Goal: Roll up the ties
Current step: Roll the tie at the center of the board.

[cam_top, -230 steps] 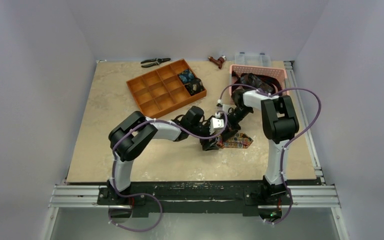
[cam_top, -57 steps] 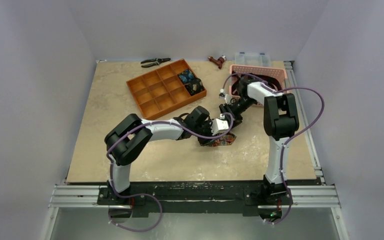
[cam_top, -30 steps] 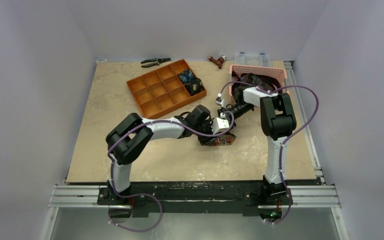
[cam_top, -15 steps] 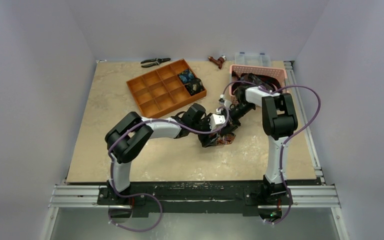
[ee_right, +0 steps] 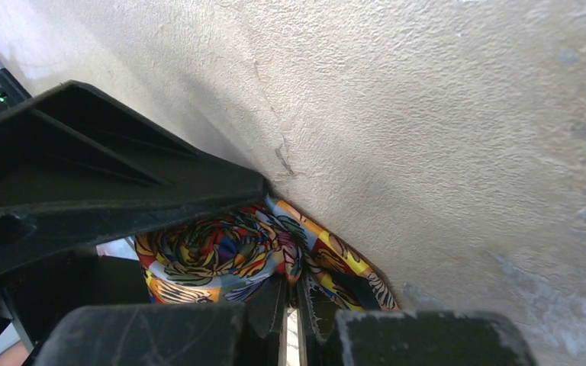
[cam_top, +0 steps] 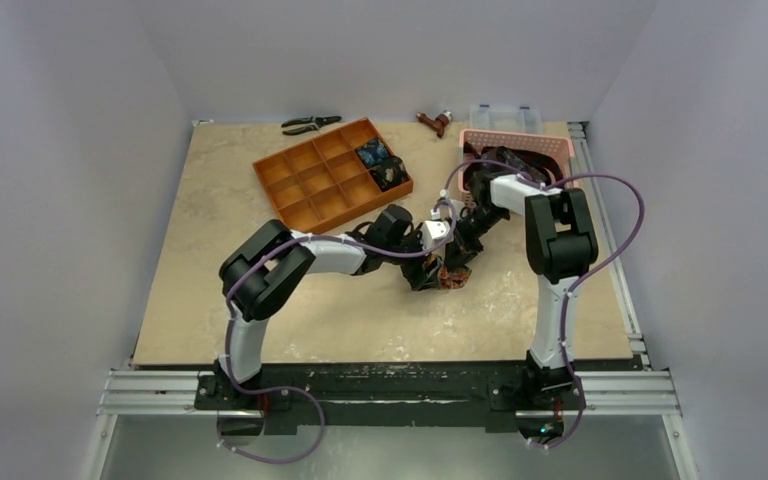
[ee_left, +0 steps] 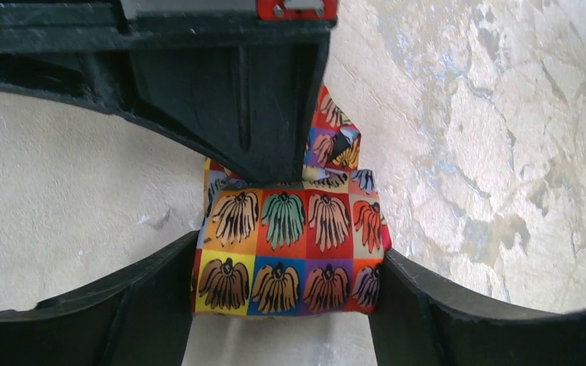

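Observation:
A tie (cam_top: 447, 277) in a busy orange-yellow-red print lies coiled into a roll on the table's middle right. In the left wrist view the tie (ee_left: 286, 252) spans the gap of my left gripper (ee_left: 288, 263). The jaws stand wide apart, and one finger (ee_left: 152, 305) flanks each end of the roll. My right gripper (ee_right: 294, 299) is shut, and its tips nip a fold of the tie (ee_right: 214, 259) at the roll's side. From above, my left gripper (cam_top: 428, 277) and right gripper (cam_top: 457, 256) meet over the roll and hide most of it.
An orange compartment tray (cam_top: 300, 185) at the back holds two dark rolled ties (cam_top: 373, 153). A pink basket (cam_top: 520, 143) at the back right holds dark ties (cam_top: 505, 160). Pliers (cam_top: 310, 124), a red tool (cam_top: 435, 122) and a clear box (cam_top: 505, 115) lie along the far edge.
The tie's flat tail, once stretched to the right, is wound into the roll. My left gripper's jaws have narrowed a little over the last second. My right gripper has stayed down at the roll.

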Motion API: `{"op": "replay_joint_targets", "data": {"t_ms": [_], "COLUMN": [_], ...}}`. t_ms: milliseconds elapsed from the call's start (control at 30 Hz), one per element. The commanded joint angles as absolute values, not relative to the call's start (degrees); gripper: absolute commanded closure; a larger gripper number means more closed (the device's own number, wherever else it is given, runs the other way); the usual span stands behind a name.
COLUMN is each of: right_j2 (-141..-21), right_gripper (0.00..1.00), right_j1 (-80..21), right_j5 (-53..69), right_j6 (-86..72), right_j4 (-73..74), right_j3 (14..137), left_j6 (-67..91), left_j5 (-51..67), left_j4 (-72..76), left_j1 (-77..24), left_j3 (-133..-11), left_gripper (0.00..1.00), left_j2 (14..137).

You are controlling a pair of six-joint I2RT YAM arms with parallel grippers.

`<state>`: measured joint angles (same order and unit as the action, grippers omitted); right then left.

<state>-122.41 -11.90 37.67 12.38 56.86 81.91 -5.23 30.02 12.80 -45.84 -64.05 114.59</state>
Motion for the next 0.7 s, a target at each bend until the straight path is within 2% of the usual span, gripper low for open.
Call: {"op": "replay_joint_targets", "data": {"t_ms": [0,100,200,233,400,667], "right_j2": [-123.84,-123.9,-123.85,-124.11,-124.66,-122.09], "right_gripper": [1.0,1.0,1.0,1.0,0.73,0.55], "right_j1": [-13.15,-13.21,-13.21,-13.09,-9.77,-5.08], "right_j5": [25.41,26.53,29.83,32.69,39.73,48.45], "right_j6": [14.2,13.27,13.27,13.32,17.81,24.37], "right_j4": [44.92,44.96,46.15,47.24,58.31,68.69], "right_j3": [79.57,80.3,81.61,83.02,90.34,86.39], "left_j6": [-0.52,-1.85,-8.52,-10.73,-18.86,-21.7], "left_j5": [32.45,31.8,25.65,23.42,18.68,15.21], "left_j4": [17.18,15.86,8.86,7.16,0.58,-5.22], "left_j1": [-45.33,-45.99,-47.54,-48.1,-48.7,-48.85], "left_j3": [-67.13,-67.07,-67.11,-66.61,-63.51,-63.62], "left_gripper": [0.33,0.46,0.65,0.69,0.72,0.73], "left_j2": [117.23,117.57,116.96,116.53,114.45,115.19]}}
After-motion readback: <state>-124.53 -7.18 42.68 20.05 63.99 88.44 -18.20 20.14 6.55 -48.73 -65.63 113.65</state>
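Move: Between the left hand's spread fingers sits the rolled part of the tie, its middle about 1 cm to the right and 1 cm below the hand point. Its flat tail lies some 4 cm to the right and 2 cm below that hand. The dark rolled tie in the orange tray is about 23 cm ahead and 9 cm left of it. From the right hand, the roll's middle is about 3 cm left, 1 cm back and 1 cm higher. Closing from wide to under half open, the left fingers grip the roll by its near and far ends while the hand eases 1 cm right. It then draws back left about 2 cm, rolling some 15 degrees with its forward side lifting and fingertips dipping. The right hand first keeps its pinch beside the roll, then opens and backs off forward and up about 3 cm, drifting right. ##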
